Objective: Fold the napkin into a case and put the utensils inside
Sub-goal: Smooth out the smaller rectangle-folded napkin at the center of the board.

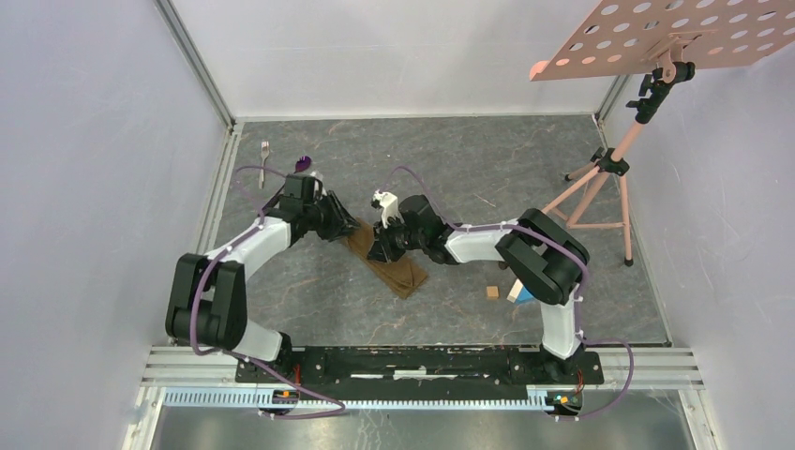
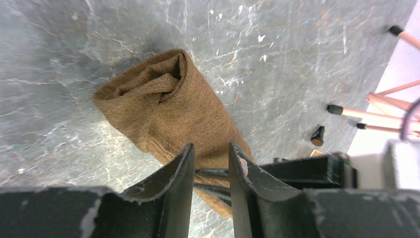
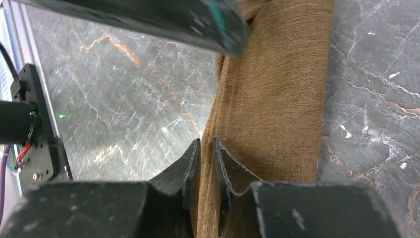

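The napkin (image 1: 401,272) lies as a long narrow brown case running diagonally mid-table. Its open rolled end (image 2: 173,104) shows in the left wrist view. My left gripper (image 1: 349,228) (image 2: 211,146) hovers over the upper-left end, open, with nothing between its fingers. My right gripper (image 1: 380,251) (image 3: 206,141) is nearly shut just over the napkin's (image 3: 277,99) long folded edge, no cloth gripped yet. The utensils lie at the far left: a silver fork (image 1: 264,155) and a purple-bowled spoon (image 1: 302,164).
A small wooden block (image 1: 492,292) and a blue block (image 1: 520,293) sit near the right arm. A pink tripod stand (image 1: 600,187) with a perforated board (image 1: 656,37) stands at the back right; its feet (image 2: 346,111) show in the left wrist view.
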Action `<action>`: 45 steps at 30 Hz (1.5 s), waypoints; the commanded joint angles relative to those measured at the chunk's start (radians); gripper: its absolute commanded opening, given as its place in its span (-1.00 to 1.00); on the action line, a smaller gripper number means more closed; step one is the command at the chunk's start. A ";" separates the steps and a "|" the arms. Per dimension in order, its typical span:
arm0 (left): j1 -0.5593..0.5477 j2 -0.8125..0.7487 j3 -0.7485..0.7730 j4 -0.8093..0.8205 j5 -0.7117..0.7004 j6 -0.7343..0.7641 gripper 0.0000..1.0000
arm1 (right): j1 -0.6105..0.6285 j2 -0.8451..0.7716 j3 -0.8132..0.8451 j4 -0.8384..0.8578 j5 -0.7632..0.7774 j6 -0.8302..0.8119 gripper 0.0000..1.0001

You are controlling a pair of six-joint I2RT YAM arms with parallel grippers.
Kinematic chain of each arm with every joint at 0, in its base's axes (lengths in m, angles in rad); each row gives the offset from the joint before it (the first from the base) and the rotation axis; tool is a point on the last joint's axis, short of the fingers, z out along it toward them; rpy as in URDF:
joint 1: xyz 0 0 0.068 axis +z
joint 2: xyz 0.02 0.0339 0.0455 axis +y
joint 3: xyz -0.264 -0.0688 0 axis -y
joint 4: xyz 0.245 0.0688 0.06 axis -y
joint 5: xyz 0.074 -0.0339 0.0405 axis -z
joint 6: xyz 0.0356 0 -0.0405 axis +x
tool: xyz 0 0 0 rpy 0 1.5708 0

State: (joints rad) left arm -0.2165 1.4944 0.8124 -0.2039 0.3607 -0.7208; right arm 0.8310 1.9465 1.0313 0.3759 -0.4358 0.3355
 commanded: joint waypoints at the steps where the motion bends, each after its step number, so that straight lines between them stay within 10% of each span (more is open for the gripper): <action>1: 0.061 -0.085 0.022 -0.068 -0.003 0.044 -0.28 | -0.001 0.034 0.093 0.015 0.021 0.046 -0.64; 6: 0.093 -0.041 0.005 -0.074 -0.044 0.045 -0.56 | -0.002 0.089 0.145 0.034 0.039 0.102 -0.70; 45: 0.052 0.001 -0.068 0.097 -0.221 -0.037 -0.69 | -0.001 0.279 0.278 0.020 0.094 0.130 -0.99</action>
State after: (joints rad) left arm -0.1421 1.5543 0.7502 -0.1631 0.1860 -0.7177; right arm 0.8303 2.1986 1.2942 0.4023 -0.3679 0.4778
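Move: The napkin is folded into a narrow strip lying diagonally; its far-left end is roughly 6 cm ahead, 5 cm left and 3 cm below the right hand, its middle level with that hand and 2 cm to the right. From the left hand that end lies about 3 cm ahead, straight in line and 5 cm below. The purple spoon is some 13 cm ahead and 15 cm left of the left hand. Forward and left in about equal parts, some 5 cm each, the right hand slides along the napkin's near-left long edge towards its far-left end, sinking a little as its fingers close fully on that edge. The left hand swings about 5 cm left, rising briefly, then drops beside that end, partly closing and turning some 10 degrees counter-clockwise until a fingertip meets the cloth's side. ##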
